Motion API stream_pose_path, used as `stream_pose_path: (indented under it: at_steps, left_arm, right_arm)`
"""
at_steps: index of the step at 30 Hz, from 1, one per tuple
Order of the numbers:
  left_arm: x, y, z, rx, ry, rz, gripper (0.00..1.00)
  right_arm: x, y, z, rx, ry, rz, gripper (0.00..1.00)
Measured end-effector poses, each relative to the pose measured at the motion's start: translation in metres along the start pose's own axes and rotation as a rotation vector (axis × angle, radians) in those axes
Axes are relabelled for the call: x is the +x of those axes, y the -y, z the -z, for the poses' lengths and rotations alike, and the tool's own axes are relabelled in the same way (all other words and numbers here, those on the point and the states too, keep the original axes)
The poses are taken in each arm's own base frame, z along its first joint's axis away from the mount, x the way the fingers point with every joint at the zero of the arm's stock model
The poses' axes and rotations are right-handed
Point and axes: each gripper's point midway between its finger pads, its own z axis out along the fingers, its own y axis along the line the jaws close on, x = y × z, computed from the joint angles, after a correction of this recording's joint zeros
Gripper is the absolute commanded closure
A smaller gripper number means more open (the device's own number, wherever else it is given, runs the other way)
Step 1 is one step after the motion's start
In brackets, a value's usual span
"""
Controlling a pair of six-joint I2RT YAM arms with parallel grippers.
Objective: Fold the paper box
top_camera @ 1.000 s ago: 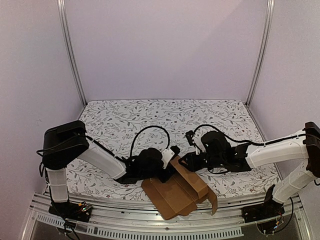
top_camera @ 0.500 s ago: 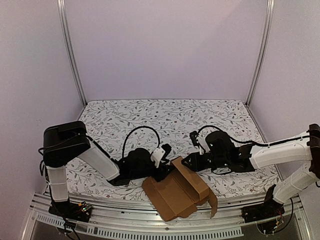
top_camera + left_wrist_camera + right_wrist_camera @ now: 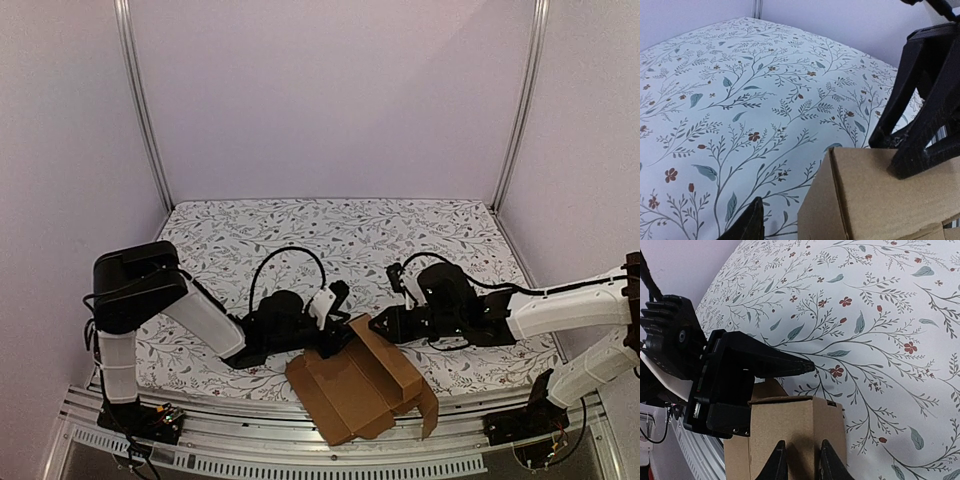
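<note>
The paper box is plain brown cardboard, partly folded, lying at the table's near edge with one raised wall. My right gripper is at the far end of that wall. In the right wrist view its tips pinch the box with a narrow gap. My left gripper is open at the box's far left corner. One finger shows left of the box, and the other is out of view. The right gripper's fingers rest on the box top.
The table is covered with a white floral cloth. A metal rail runs along the near edge, and the box overhangs it. Aluminium posts and plain walls enclose the back and sides.
My left gripper stayed near the box's corner and rose a little. The right gripper and the box shifted slightly to the right.
</note>
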Motion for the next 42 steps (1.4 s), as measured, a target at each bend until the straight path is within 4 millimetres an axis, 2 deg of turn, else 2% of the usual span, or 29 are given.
stream_pose_path:
  at_steps: [17, 20, 25, 29, 30, 33, 37, 42]
  left_arm:
    - [0.01, 0.005, -0.014, 0.039, -0.002, 0.051, 0.59]
    - [0.01, 0.005, -0.017, 0.039, -0.001, 0.056, 0.65]
    - [0.01, 0.005, -0.021, 0.042, 0.001, 0.066, 0.82]
    - [0.009, 0.004, -0.023, 0.037, 0.001, 0.067, 0.99]
    - [0.009, 0.003, -0.024, 0.032, 0.0, 0.064, 1.0]
    - [0.009, 0.002, -0.026, 0.024, -0.007, 0.065, 1.0]
    - [0.009, 0.0, -0.027, 0.012, -0.009, 0.066, 1.0]
    - [0.007, -0.009, -0.025, -0.048, -0.008, 0.059, 1.0]
  right_arm:
    - [0.002, 0.001, 0.003, 0.0, 0.0, -0.03, 0.79]
    - [0.002, 0.001, 0.003, 0.0, 0.0, -0.031, 0.79]
    - [0.002, 0.001, 0.003, 0.0, 0.0, -0.03, 0.79]
    - [0.0, 0.003, 0.003, 0.002, 0.007, -0.034, 0.79]
    - [-0.002, 0.002, 0.003, 0.0, 0.016, -0.035, 0.79]
    - [-0.008, 0.001, 0.003, -0.007, 0.037, -0.042, 0.75]
    - [-0.008, 0.002, 0.003, -0.006, 0.033, -0.049, 0.62]
    - [-0.006, 0.002, 0.005, -0.002, 0.026, -0.054, 0.53]
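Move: The far-left end of the box's raised wall lies about 4 cm to the left hand's right, 1 cm ahead and some 2 cm below. The flat base panel is roughly 9 cm back from that hand and 5 cm lower; the loose flap hangs some 18 cm to its right and 14 cm back. From the right hand, whose fingers are already at the wall, that same wall end is about 3 cm left, level fore and aft, and 5 cm below. The left hand pinches the end of the raised wall: it slides about 2 cm right and 1.5 cm down to it with fingers half open, shuts them fully, then draws forward about 1.5 cm, easing slightly left. The right hand all but stays at the wall, rises barely half a centimetre, and near the end spreads its fingers, loosening its hold. ##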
